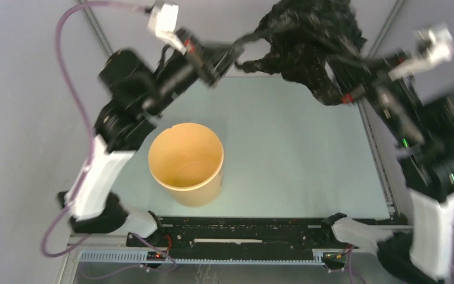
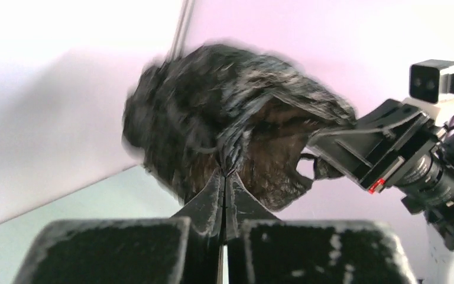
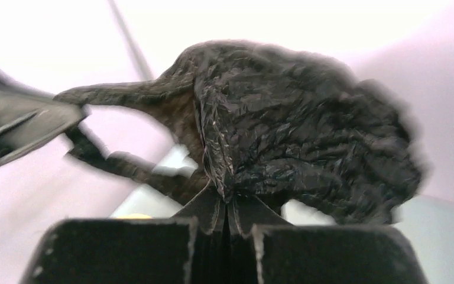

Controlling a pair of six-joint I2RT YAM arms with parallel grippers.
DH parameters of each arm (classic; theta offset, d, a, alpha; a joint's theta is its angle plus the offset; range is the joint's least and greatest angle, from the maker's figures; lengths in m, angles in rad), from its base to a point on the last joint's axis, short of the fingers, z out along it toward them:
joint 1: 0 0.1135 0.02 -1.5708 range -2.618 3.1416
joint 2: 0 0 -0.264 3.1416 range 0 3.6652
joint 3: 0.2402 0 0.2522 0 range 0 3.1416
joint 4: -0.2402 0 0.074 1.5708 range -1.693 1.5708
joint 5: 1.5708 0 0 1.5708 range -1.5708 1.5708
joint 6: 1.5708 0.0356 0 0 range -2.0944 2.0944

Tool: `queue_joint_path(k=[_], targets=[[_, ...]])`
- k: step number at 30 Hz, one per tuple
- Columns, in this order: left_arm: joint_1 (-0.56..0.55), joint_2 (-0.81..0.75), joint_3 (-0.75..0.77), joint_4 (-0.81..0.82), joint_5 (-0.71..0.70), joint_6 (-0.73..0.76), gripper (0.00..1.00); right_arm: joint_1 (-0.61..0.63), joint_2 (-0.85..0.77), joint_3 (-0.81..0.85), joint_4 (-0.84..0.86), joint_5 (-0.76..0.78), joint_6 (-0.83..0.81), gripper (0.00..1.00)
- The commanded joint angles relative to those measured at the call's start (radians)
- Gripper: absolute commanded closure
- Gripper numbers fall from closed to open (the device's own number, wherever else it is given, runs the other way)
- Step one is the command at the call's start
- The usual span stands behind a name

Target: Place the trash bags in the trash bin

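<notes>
A crinkled black trash bag (image 1: pixel 307 44) hangs in the air over the far edge of the table, stretched between both arms. My left gripper (image 1: pixel 236 56) is shut on its left edge, and my right gripper (image 1: pixel 337 94) is shut on its lower right part. The left wrist view shows the trash bag (image 2: pixel 230 130) pinched at the closed left gripper (image 2: pixel 227 174). In the right wrist view the trash bag (image 3: pixel 295 130) bunches above the closed right gripper (image 3: pixel 227 198). The trash bin (image 1: pixel 213 189), a tan open cylinder, stands upright on the table, nearer and to the left of the bag.
The pale green table (image 1: pixel 295 160) ends at a metal rail on the right (image 1: pixel 378 160). A black bar (image 1: pixel 242 234) with the arm bases runs along the near edge. Purple cables (image 1: pixel 65 65) loop off the left arm.
</notes>
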Motion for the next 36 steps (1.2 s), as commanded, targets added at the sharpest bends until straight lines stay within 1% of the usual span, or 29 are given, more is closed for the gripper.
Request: queue_joint_path(k=[1,2,3,4,5,6,7,9,11,12,14,15,17,19,21,22,23,24,25,26,27,28,29,30,31,32,33,35,36], targets=[[-0.091,-0.172,-0.496,0.118,-0.296,0.143,1.00,0.099,-0.326,-0.628,0.380,0.163,-0.099,1.00],[-0.075,-0.164,-0.621,0.096,-0.339,0.108,1.00,0.092,-0.364,-0.803,0.412,0.208,-0.092,1.00],[-0.048,-0.115,-0.688,0.018,-0.305,0.057,1.00,0.075,-0.368,-0.939,0.387,0.237,-0.074,1.00],[-0.017,-0.043,-0.711,-0.089,-0.230,0.018,1.00,0.044,-0.344,-1.077,0.331,0.229,-0.038,1.00],[-0.001,0.026,-0.722,-0.181,-0.132,0.023,1.00,0.011,-0.298,-1.129,0.246,0.185,0.008,1.00],[-0.005,0.069,-0.735,-0.237,-0.104,0.036,1.00,-0.021,-0.246,-1.182,0.160,0.098,0.046,1.00],[-0.026,0.076,-0.753,-0.265,-0.114,0.042,1.00,-0.039,-0.194,-1.251,0.108,0.020,0.068,1.00],[-0.038,0.027,-0.812,-0.202,-0.054,0.064,1.00,-0.022,-0.147,-1.320,0.048,-0.058,0.094,1.00],[-0.034,-0.003,-0.822,-0.136,0.019,0.063,1.00,0.035,-0.182,-1.362,0.065,-0.065,0.104,1.00],[-0.032,0.001,-0.797,-0.129,0.047,0.064,1.00,0.053,-0.207,-1.355,0.075,-0.054,0.103,1.00],[-0.021,0.029,-0.695,-0.150,0.074,0.063,1.00,0.038,-0.237,-1.271,0.055,-0.011,0.105,1.00],[-0.008,0.048,-0.625,-0.155,0.090,0.061,1.00,0.009,-0.237,-1.189,0.037,-0.002,0.104,1.00],[0.035,0.105,-0.413,-0.183,0.116,0.015,1.00,-0.091,-0.214,-0.990,0.012,-0.065,0.120,1.00],[0.088,0.180,-0.154,-0.209,0.145,-0.083,1.00,-0.206,-0.159,-0.730,-0.033,-0.157,0.149,1.00],[0.119,0.242,0.086,-0.193,0.172,-0.174,1.00,-0.231,-0.068,-0.414,-0.102,-0.159,0.139,1.00],[0.120,0.245,0.172,-0.164,0.171,-0.192,1.00,-0.231,-0.035,-0.268,-0.135,-0.152,0.126,1.00],[0.116,0.226,0.211,-0.114,0.169,-0.193,1.00,-0.229,-0.011,-0.136,-0.153,-0.152,0.111,1.00],[0.103,0.182,0.179,-0.060,0.155,-0.178,1.00,-0.221,-0.006,-0.030,-0.150,-0.151,0.093,1.00],[0.083,0.124,0.136,0.001,0.126,-0.138,1.00,-0.203,-0.026,-0.014,-0.125,-0.139,0.074,1.00],[0.058,0.045,-0.014,0.060,0.080,-0.085,1.00,-0.178,-0.069,-0.067,-0.072,-0.113,0.048,1.00],[0.032,-0.031,-0.111,0.118,0.030,-0.033,1.00,-0.151,-0.131,-0.171,0.004,-0.082,0.024,1.00],[0.016,-0.098,-0.254,0.165,-0.034,-0.001,1.00,-0.135,-0.206,-0.325,0.090,-0.048,0.006,1.00],[0.013,-0.148,-0.443,0.187,-0.091,0.000,1.00,-0.130,-0.272,-0.487,0.169,-0.016,0.005,1.00],[0.021,-0.176,-0.566,0.183,-0.149,-0.018,1.00,-0.135,-0.330,-0.636,0.216,0.011,0.012,1.00],[0.034,-0.181,-0.661,0.146,-0.179,-0.043,1.00,-0.144,-0.364,-0.773,0.233,0.022,0.024,1.00],[0.059,-0.163,-0.735,0.088,-0.172,-0.073,1.00,-0.159,-0.373,-0.876,0.210,0.005,0.042,1.00],[0.074,-0.126,-0.775,-0.009,-0.112,-0.082,1.00,-0.176,-0.359,-0.967,0.160,-0.019,0.069,1.00],[0.072,-0.035,-0.789,-0.178,-0.015,-0.058,1.00,-0.208,-0.288,-1.102,0.037,-0.111,0.139,1.00],[0.056,-0.021,-0.822,-0.196,-0.001,-0.039,1.00,-0.220,-0.245,-1.160,-0.016,-0.182,0.159,1.00]])
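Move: Both hands already pinch the trash bag high above the table, roughly 16 cm apart. From the left hand the trash bin sits about 10 cm back, 16 cm left and 50 below; the bag's middle is some 6 cm ahead, 10 right and 3 up. From the right hand the trash bin is about 11 cm back, 32 left and 48 below, and the bag's middle roughly 6 ahead, 6 left and 4 up. Both hands, keeping their pinch, whip the bag about 50 cm down, back up, then 15 cm down again. ##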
